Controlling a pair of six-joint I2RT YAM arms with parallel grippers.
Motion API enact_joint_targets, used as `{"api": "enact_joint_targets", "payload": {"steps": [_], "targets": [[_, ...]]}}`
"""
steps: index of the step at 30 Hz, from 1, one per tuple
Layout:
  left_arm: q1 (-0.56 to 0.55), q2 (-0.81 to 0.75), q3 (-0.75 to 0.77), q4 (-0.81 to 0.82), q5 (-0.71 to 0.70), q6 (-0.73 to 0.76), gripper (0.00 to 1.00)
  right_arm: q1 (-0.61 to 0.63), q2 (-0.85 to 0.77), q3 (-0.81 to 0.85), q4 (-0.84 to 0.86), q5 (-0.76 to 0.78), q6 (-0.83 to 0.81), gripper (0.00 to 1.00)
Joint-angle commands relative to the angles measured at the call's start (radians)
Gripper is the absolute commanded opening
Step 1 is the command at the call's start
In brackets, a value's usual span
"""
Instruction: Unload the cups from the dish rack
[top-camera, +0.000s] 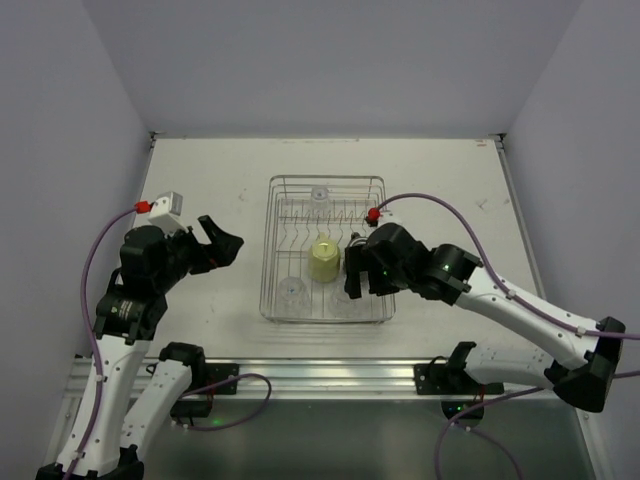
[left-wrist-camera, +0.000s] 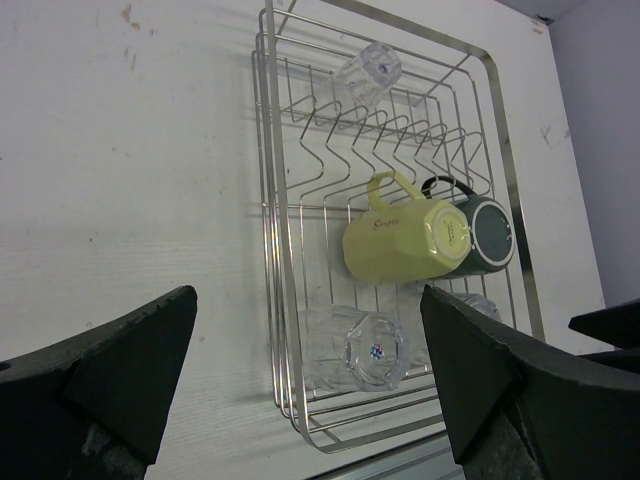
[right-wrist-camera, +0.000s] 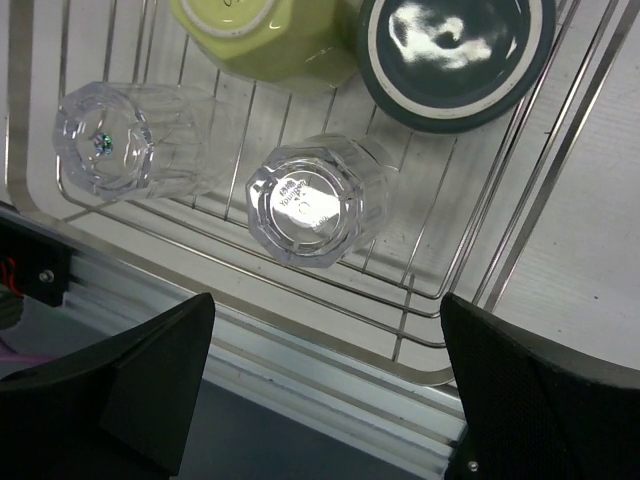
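Note:
The silver wire dish rack (top-camera: 327, 178) stands mid-table. In it are a pale yellow cup (top-camera: 324, 260), a clear tumbler at the back (top-camera: 319, 196) and two clear tumblers at the front (top-camera: 291, 292) (top-camera: 345, 300). The dark mug (left-wrist-camera: 490, 232) lies beside the yellow cup (left-wrist-camera: 405, 240); my right arm hides it from above. My left gripper (top-camera: 222, 243) is open and empty, left of the rack. My right gripper (top-camera: 352, 275) is open and empty, above the rack's front right. In the right wrist view the gripper (right-wrist-camera: 328, 305) is just nearer than a tumbler (right-wrist-camera: 315, 200), not touching it.
An aluminium rail (top-camera: 320, 375) runs along the table's near edge, right below the rack's front rim (right-wrist-camera: 340, 345). White walls close in the table at left, right and back. Upright plate prongs (left-wrist-camera: 380, 135) cross the rack's far half.

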Motion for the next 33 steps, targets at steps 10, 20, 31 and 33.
{"api": "enact_joint_targets", "payload": {"steps": [10,20,31,33], "targets": [[-0.003,-0.011,0.005,-0.017,0.048,0.039,0.98,0.024,0.179,0.082,0.079,-0.010,-0.071,0.98],[-0.003,-0.040,-0.003,-0.003,0.094,0.044,1.00,0.024,0.193,0.056,0.133,-0.071,-0.209,0.99],[-0.003,-0.044,-0.012,0.009,0.128,0.048,1.00,0.024,0.280,0.030,0.148,-0.102,-0.235,0.99],[-0.003,-0.044,-0.014,0.009,0.131,0.048,1.00,0.024,0.290,0.028,0.148,-0.105,-0.236,0.99]]}}
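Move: The front right clear cup in the rack lies about 5 cm to the right hand's left, 3 cm ahead and some 11 cm below. The dark green mug stands about 8 cm farther out than that cup and 4 cm to its right, the yellow mug 7 cm farther out and 5 cm to its left; the other front clear cup lies some 12 cm to its left. From the left hand the aimed-at cup is about 24 cm to the right, 2 cm back and 17 cm below. Towards the front right clear cup the right hand sinks some 5 to 6 cm in all, with about 4 cm of travel to the left mostly early on; the descent pauses midway, then goes nearly straight down. The wrist turns about 15 degrees counter-clockwise as the fingers, still wide open, line up on either side of the cup, short of gripping. ##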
